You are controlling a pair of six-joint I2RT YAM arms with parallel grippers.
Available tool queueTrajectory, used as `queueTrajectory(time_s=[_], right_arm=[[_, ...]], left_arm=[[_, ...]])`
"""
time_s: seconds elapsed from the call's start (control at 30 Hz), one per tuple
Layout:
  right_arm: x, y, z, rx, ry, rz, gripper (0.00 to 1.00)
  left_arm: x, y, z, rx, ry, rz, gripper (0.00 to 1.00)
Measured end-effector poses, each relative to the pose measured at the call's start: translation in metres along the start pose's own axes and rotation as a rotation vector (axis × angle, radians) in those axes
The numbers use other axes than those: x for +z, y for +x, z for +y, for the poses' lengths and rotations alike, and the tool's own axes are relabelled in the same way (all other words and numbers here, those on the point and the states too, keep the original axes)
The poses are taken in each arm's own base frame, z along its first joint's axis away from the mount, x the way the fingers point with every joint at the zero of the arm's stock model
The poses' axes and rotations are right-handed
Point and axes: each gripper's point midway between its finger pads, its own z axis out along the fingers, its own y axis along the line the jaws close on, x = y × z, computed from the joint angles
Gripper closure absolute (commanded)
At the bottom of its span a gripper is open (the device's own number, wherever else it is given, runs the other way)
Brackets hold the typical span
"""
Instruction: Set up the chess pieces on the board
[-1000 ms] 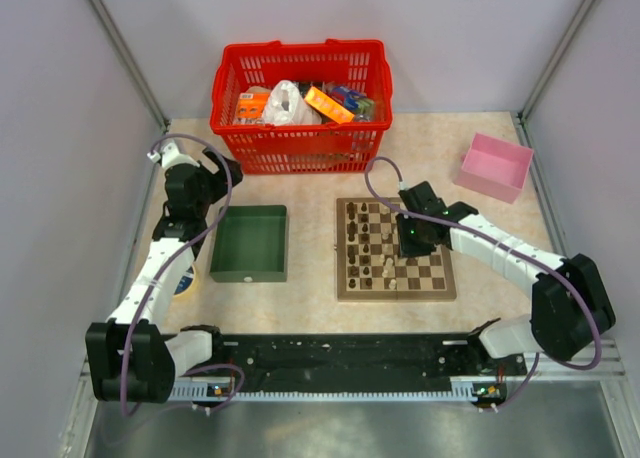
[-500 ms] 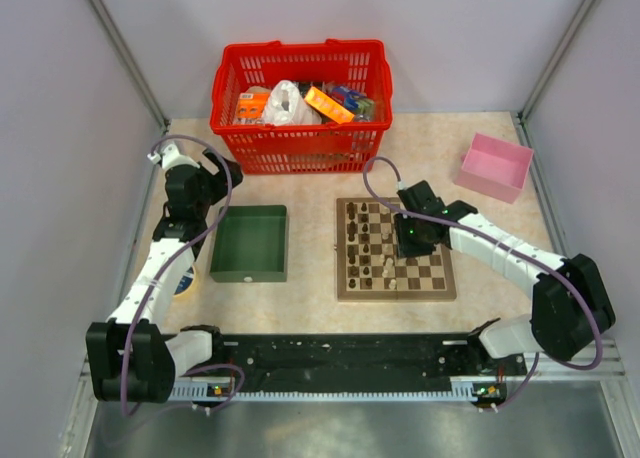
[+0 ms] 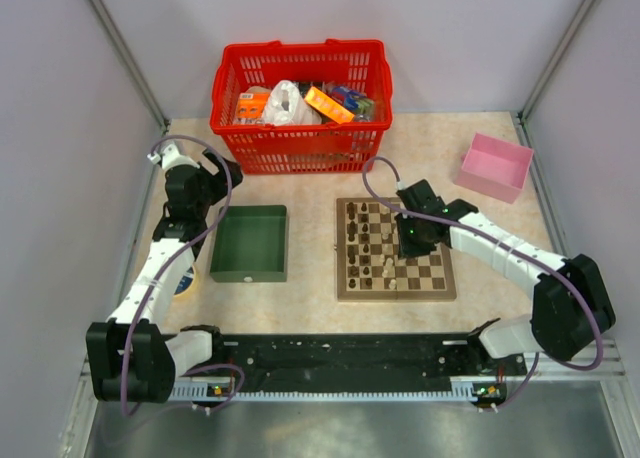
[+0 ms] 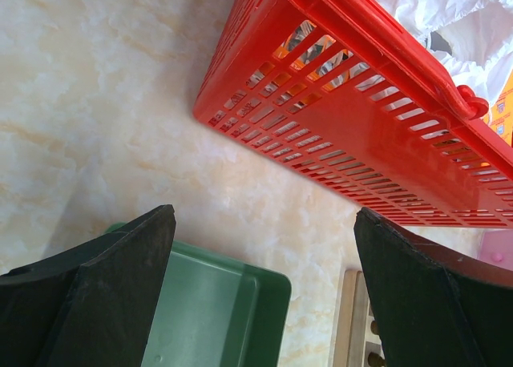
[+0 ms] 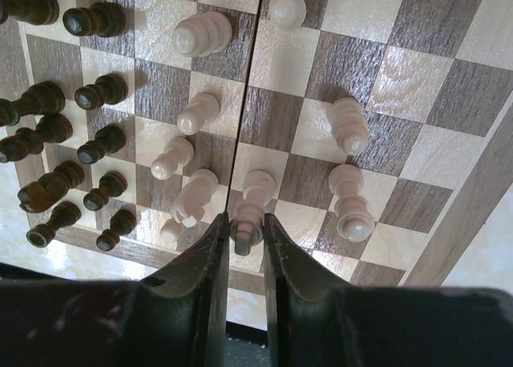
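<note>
The board (image 3: 395, 250) lies right of centre, with dark pieces (image 3: 362, 233) on its left side and pale pieces (image 3: 390, 268) near the middle. My right gripper (image 3: 408, 244) is over the board. In the right wrist view it (image 5: 243, 227) is shut on the top of a pale piece (image 5: 252, 203) by the board's centre seam. I cannot tell if its base touches the square. Dark pieces (image 5: 48, 127) stand in two rows at left, and other pale pieces (image 5: 350, 127) stand around. My left gripper (image 3: 205, 174) is open and empty (image 4: 264, 219), above the table by the basket.
A red basket (image 3: 300, 93) full of packets stands at the back, and shows in the left wrist view (image 4: 361, 135). A green tray (image 3: 250, 243) lies left of the board, and the left wrist view shows it too (image 4: 216, 311). A pink box (image 3: 495, 166) is at back right. A tape roll (image 3: 185, 281) is at left.
</note>
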Motion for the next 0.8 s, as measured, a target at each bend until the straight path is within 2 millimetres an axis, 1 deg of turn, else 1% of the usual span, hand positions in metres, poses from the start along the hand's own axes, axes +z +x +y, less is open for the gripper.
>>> queueTrajectory(time_s=[0.13, 0.2, 0.27, 0.4, 0.47, 0.53, 0.6, 0.67, 0.7, 0.8], right_arm=[[-0.003, -0.001, 0.001, 0.0, -0.006, -0.006, 0.85], [-0.012, -0.006, 0.002, 0.001, -0.005, -0.024, 0.85], [-0.027, -0.018, 0.004, 0.004, -0.007, -0.07, 0.85], [-0.072, -0.055, 0.007, 0.021, -0.014, -0.235, 0.85], [-0.088, -0.067, 0.003, 0.036, -0.003, -0.299, 0.85], [-0.095, -0.074, -0.007, 0.056, 0.025, -0.334, 0.85], [-0.094, -0.077, -0.025, 0.089, 0.067, -0.34, 0.86], [-0.086, -0.077, -0.048, 0.141, 0.105, -0.332, 0.86], [-0.081, -0.074, -0.06, 0.169, 0.125, -0.321, 0.86], [-0.064, -0.06, -0.084, 0.222, 0.162, -0.272, 0.86]], left_arm=[[0.0, 0.0, 0.0, 0.0, -0.001, 0.0, 0.01], [0.0, 0.0, 0.0, 0.0, -0.001, 0.0, 0.01], [0.0, 0.0, 0.0, 0.0, -0.001, 0.0, 0.01], [-0.001, -0.001, 0.0, -0.001, 0.001, -0.004, 0.01], [-0.002, -0.003, -0.001, -0.001, 0.003, -0.008, 0.01], [-0.002, -0.003, -0.001, -0.001, 0.004, -0.01, 0.01], [-0.002, -0.003, -0.001, -0.002, 0.004, -0.01, 0.01], [-0.002, -0.003, -0.001, -0.002, 0.004, -0.01, 0.01], [-0.002, -0.003, -0.001, -0.002, 0.004, -0.01, 0.01], [-0.002, -0.003, -0.001, -0.002, 0.004, -0.01, 0.01]])
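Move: The right hand already has a white piece by its head. The place it is carried to, about midway along the board's right-hand edge column, lies roughly 5 cm ahead, 9 cm right and 3 cm below. Beside the hand, a crowned white piece stands some 3 cm left, level with it; a right white piece 5 cm right and 1 ahead; a far white piece 4 cm right and 4 ahead. From the idle left hand that place is about 48 cm right, 10 back, 17 lower. Keeping its pinch on the white piece's head, the right hand lifts it about 11 cm clear of its neighbours, then swings right and a little forward over the standing pieces, towards the board's right-hand edge column, sinking some 4 cm at the end. The fingers tilt to point more forward and the hand turns clockwise, each by about 15 degrees. ##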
